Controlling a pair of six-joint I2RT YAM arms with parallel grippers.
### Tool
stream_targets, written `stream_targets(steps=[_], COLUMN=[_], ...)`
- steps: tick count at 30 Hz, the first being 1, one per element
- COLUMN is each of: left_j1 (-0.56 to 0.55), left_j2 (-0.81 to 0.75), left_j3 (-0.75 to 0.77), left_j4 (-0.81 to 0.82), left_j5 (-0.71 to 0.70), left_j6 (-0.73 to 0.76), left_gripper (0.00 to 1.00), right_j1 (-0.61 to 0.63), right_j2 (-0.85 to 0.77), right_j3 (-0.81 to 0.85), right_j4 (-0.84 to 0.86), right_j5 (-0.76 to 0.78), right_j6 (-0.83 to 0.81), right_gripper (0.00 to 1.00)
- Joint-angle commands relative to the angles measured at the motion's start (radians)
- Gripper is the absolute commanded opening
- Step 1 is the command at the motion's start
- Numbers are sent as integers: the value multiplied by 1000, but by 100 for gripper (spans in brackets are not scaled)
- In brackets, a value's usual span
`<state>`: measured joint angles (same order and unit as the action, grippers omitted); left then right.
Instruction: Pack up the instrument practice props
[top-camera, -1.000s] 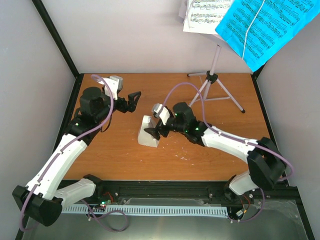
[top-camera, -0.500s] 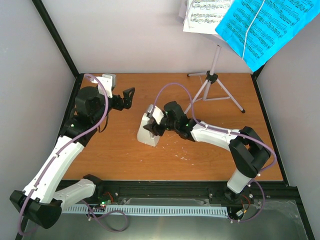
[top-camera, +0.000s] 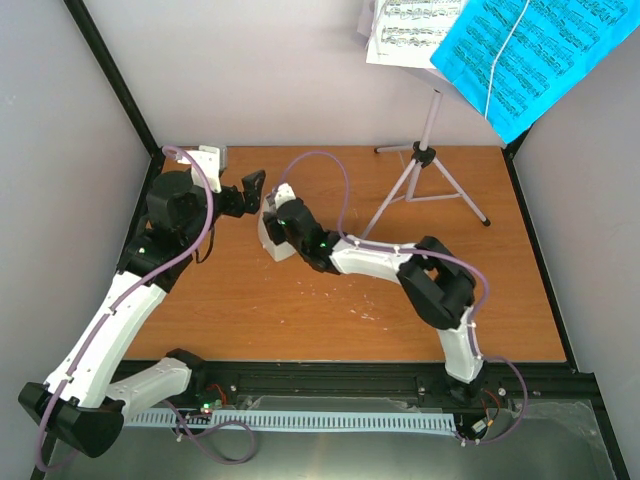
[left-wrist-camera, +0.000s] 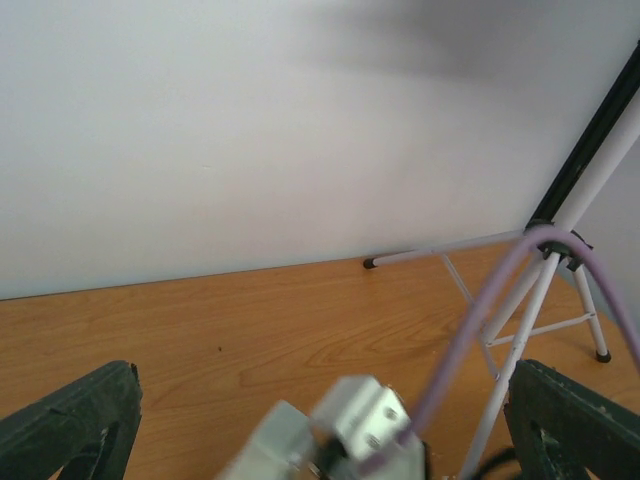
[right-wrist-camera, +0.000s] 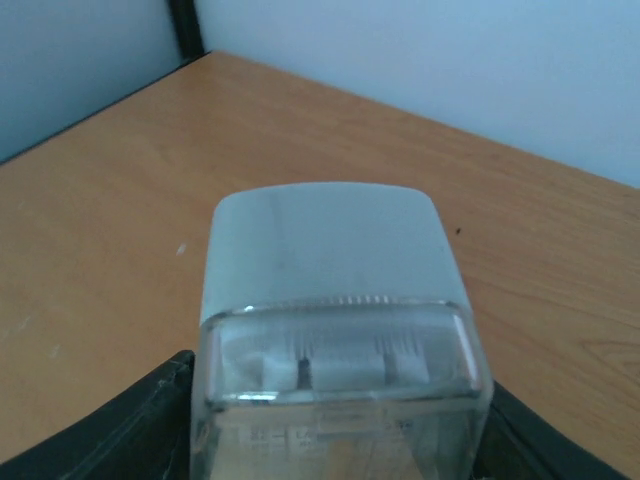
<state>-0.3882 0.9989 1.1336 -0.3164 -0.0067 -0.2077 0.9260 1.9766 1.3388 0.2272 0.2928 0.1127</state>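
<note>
The small white metronome (top-camera: 268, 243) with its clear cover sits between the fingers of my right gripper (top-camera: 282, 226), which is shut on its sides. In the right wrist view the metronome (right-wrist-camera: 330, 300) fills the middle, with a dark fingertip (right-wrist-camera: 120, 435) at each lower corner. I cannot tell whether it is lifted off the table. My left gripper (top-camera: 255, 190) stands open just behind it, holding nothing. The lilac tripod music stand (top-camera: 420, 158) stands at the back right, carrying white sheet music (top-camera: 412, 30) and blue sheet music (top-camera: 530, 50).
The wooden table (top-camera: 300, 310) is boxed in by grey walls with black corner posts (top-camera: 110, 75). In the left wrist view my open left gripper (left-wrist-camera: 325, 425) frames the right arm's blurred white wrist block (left-wrist-camera: 350, 430), its purple cable (left-wrist-camera: 480, 320), and the stand's legs (left-wrist-camera: 545, 290).
My right gripper closed on the metronome and carried it back and left towards the left gripper. The left gripper shifted slightly back and stayed open.
</note>
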Motion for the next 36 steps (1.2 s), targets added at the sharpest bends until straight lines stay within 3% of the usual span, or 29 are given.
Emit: stream_targets(steps=[1,6,11,14,19,25,28,32,36], left_j1=[5,5,5,5,5,5,5,-10,-101], left_j2=[-16,-27,-43,-62,-78,-40,41,203,377], left_j3=[6,-6,-18,-21,-18,28,84,149,238], left_j4=[-17,-24,-25,-15,0,14,-13,-32,-51], left_j5=[42,70,72,63,84,228,360,688,595], left_j6=[-31,-43,-35,-20,19,133,146,159,146], left_gripper=[99,99,100,99,100,100,100,99,100], right_j1=[15,28,30,30,30,25,-3,-118,-225], right_j2=[150,280,257,164,-71,-413,-572,-772,-964], right_j3=[197,412,431,312,112,-299,-415,-550,-697], right_j4=[-51,-138,-139,-33,63,294,248,127,81], right_j5=[138,134,98,68,16,112,137,68,45], right_j6=[127,145,118,45,-74,-84,-34,82,114], right_gripper=[60,69,91,100,100,100,100,100,100])
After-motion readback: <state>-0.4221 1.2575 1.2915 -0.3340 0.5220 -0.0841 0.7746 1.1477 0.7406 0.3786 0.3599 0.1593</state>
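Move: The right gripper already holds the metronome, its middle about 1 cm ahead, 1 cm left and 5 cm below. Its place on the open table is some 4 cm ahead and 4 cm left, roughly 14 cm below. The music stand's near foot is about 18 cm right and 2 cm back, some 15 cm down. From the left gripper the metronome lies about 4 cm ahead, 4 cm right and 24 cm below. Carry the held metronome about 5 cm forward and left with the right gripper, then open the fingers wide and let go; swing the empty hand right towards the music stand, lifting it about 15 cm and drawing it back, fingers tipping up. Ease the open left gripper back slightly, then sweep it right 10 cm, turning it clockwise some 30 degrees. ##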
